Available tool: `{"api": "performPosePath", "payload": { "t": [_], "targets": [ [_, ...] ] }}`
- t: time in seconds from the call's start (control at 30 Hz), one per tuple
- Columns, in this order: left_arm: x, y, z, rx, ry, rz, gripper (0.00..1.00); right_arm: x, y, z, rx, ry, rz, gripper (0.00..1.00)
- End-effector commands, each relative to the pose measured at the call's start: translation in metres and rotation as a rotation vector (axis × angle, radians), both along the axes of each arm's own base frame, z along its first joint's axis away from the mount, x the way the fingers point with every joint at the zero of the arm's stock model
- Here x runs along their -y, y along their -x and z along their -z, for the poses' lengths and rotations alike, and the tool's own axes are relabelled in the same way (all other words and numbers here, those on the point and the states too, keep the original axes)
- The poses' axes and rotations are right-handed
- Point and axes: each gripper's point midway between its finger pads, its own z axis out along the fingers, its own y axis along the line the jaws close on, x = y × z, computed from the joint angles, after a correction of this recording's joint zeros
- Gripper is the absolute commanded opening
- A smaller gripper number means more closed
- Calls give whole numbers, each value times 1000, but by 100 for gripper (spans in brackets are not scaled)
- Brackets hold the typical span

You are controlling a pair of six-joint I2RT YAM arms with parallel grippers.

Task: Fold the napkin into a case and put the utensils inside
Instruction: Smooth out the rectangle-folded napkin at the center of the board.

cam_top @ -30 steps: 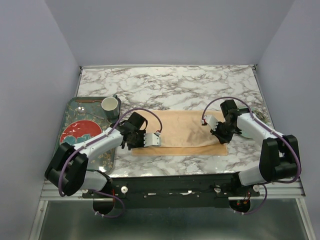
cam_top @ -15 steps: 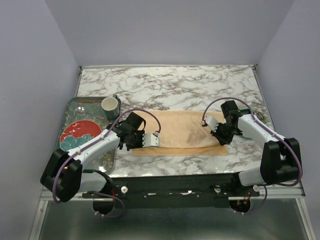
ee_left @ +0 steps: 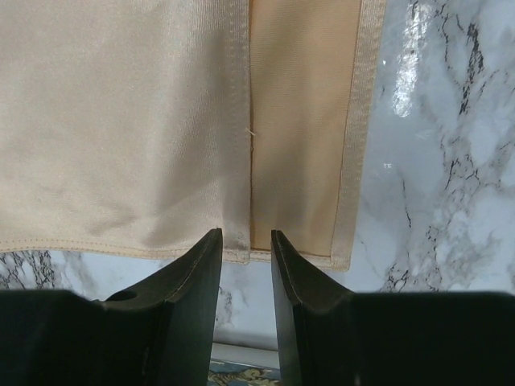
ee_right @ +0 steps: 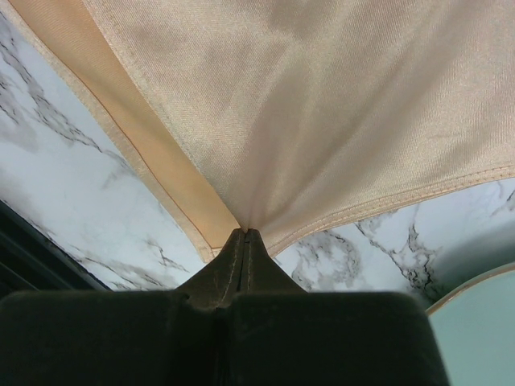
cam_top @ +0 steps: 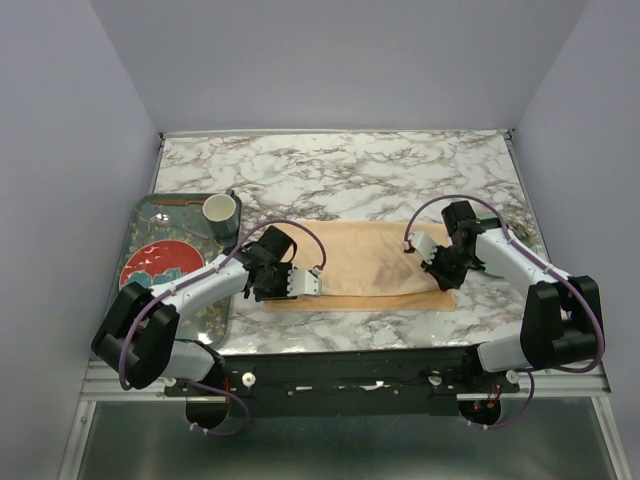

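The peach-orange napkin lies flat on the marble table, folded into a wide two-layer rectangle. In the left wrist view the upper layer ends at a hemmed edge, and a strip of the lower layer shows beside it. My left gripper stands open at the napkin's left end, its tips astride that hem with the cloth lying loose. My right gripper is shut on the napkin's right corner, and the cloth puckers into the pinch. A slender brownish utensil lies at the tray's back edge.
A dark teal-green patterned tray sits at the left with a red plate and a white cup on it. A pale green round rim shows near the right gripper. Marble table stretches behind the napkin.
My left gripper has opened and let go of the napkin's left edge, which now lies flat. The right gripper stays shut on its corner, hardly moved.
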Motion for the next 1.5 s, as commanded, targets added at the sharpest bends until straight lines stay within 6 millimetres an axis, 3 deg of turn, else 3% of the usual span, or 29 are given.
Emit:
{"api": "performPosePath", "payload": {
  "t": [0.0,0.23,0.67,0.87,1.0,1.17,1.47],
  "targets": [
    [-3,-7,8,31,-37,23,40,-3,6,4,-30,-12,-6,1],
    [0,-10,10,20,-38,28,36,-3,7,5,-36,-13,-12,1],
    [5,-9,-1,14,-13,28,1,-3,6,5,-34,-11,-19,1],
    [9,-7,-14,18,21,24,0,-2,8,0,-28,-9,-24,1],
    [7,6,-26,9,51,31,0,-1,14,-4,-29,-11,-27,1],
    [-1,20,-22,-3,57,26,0,0,28,0,-45,-11,-34,1],
    [4,34,-15,-53,76,-15,0,3,37,13,-70,-4,-19,1]
  ]
}}
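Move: The top layer's near left corner lies about 2 cm left of the left hand and 1 cm below it; the bottom layer's near left corner is some 5 cm back and 2 cm left of that hand, and the cup is roughly 18 cm ahead and 10 cm left. The right hand still holds the top layer's near right corner; the bottom layer's near right corner is 3 cm back, 1 cm right and 2 cm down, and the green plate is about 10 cm ahead and 11 cm right. The left hand sinks about 1 cm onto the top layer's edge beside its near left corner, closes from partly open to shut and pinches the cloth, then rises almost 4 cm and draws back towards the base. The right hand holds still with its shut fingers keeping the near right corner, then joins the pull, going back about 3 cm and sinking a little, so both draw the top edge over the exposed strip of the bottom layer. ##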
